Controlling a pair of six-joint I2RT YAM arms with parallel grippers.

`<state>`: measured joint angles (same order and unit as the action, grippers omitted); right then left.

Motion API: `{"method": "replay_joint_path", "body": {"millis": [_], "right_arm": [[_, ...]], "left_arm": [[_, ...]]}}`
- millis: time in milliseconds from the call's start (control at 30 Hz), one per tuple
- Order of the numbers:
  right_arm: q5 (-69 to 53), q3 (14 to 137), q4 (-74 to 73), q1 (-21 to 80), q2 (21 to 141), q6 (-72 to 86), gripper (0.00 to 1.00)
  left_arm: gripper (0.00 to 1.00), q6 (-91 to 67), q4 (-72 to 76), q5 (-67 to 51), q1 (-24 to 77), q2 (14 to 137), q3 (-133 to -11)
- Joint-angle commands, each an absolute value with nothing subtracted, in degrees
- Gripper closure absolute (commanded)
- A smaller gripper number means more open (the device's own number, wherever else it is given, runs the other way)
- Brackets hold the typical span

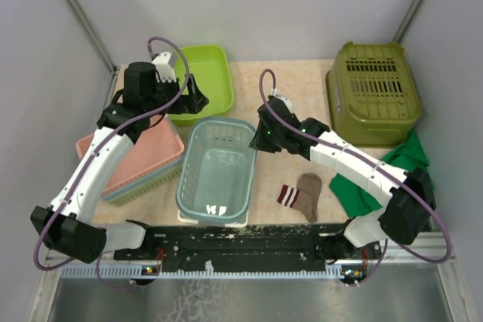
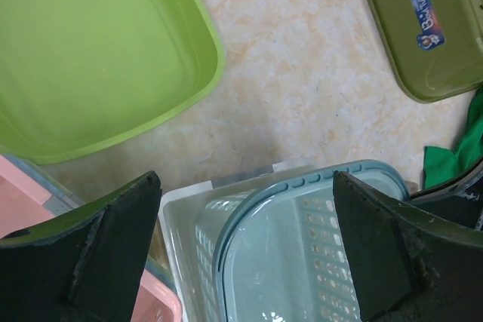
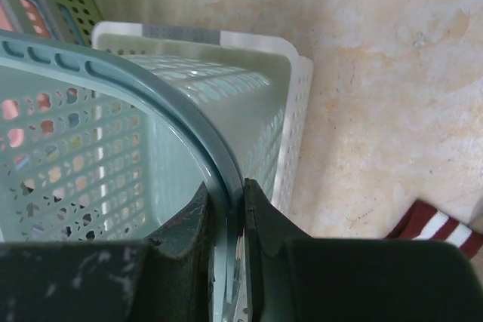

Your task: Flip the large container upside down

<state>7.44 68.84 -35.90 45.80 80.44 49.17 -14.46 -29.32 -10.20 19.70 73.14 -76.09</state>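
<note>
The large blue-grey perforated basket [image 1: 219, 123] is held up at the table's middle, being lifted out of a white basket [image 1: 211, 219]. My right gripper [image 1: 260, 135] is shut on the blue basket's right rim near its far corner; in the right wrist view the fingers [image 3: 241, 201] pinch the rim [image 3: 151, 84] with the white basket [image 3: 290, 96] beside it. My left gripper [image 1: 198, 99] is open and empty above the basket's far left corner. In the left wrist view its jaws [image 2: 247, 179] stand wide apart over the rim [image 2: 302, 186] and the white basket [image 2: 177, 216].
A lime-green tub [image 1: 204, 81] sits behind the left gripper. A stack of baskets, the top one pink, lies at the left. An olive crate [image 1: 375, 92] stands upside down at the back right. A green cloth [image 1: 385, 175] and a brown striped sock [image 1: 302, 192] lie at the right.
</note>
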Motion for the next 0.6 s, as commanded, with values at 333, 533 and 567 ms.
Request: {"method": "replay_joint_path", "body": {"millis": [333,533,567], "right_arm": [[5.4,83.1,-30.7,26.1,71.3,42.3,1.0],[5.2,87.4,-36.5,14.5,72.7,32.8,1.0],[4.9,88.3,-37.5,13.0,73.3,30.7,1.0]], "left_arm": [[0.01,-13.2,-30.2,-10.2,19.4,68.6,-86.1],[0.01,-13.4,-29.2,-16.2,19.5,70.5,-82.0],[0.01,-13.4,-29.3,-19.1,19.7,71.3,-81.6]]}}
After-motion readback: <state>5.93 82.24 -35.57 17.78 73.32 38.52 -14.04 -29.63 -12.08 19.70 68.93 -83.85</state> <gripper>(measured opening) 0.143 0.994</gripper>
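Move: The right gripper already pinches the teal basket's right rim; the basket's middle lies about 11 cm to its left and 6 cm back. The upturned olive container stands some 18 cm ahead and 34 cm to the right, its middle about 8 cm lower. The lime tray lies about 22 cm ahead and 18 cm left; the sock 12 cm back and 15 cm right. From the open left gripper, the olive container is roughly 8 cm ahead and 50 cm right. Keep the right gripper shut on the teal basket's rim and hoist the basket off the white basket, up about 14 cm, swinging forward and ever more to the right towards the olive container while the wrist tips its fingers up and turns clockwise some 20 degrees. Raise the empty, open left gripper about 10 cm, then ease it down slightly. ##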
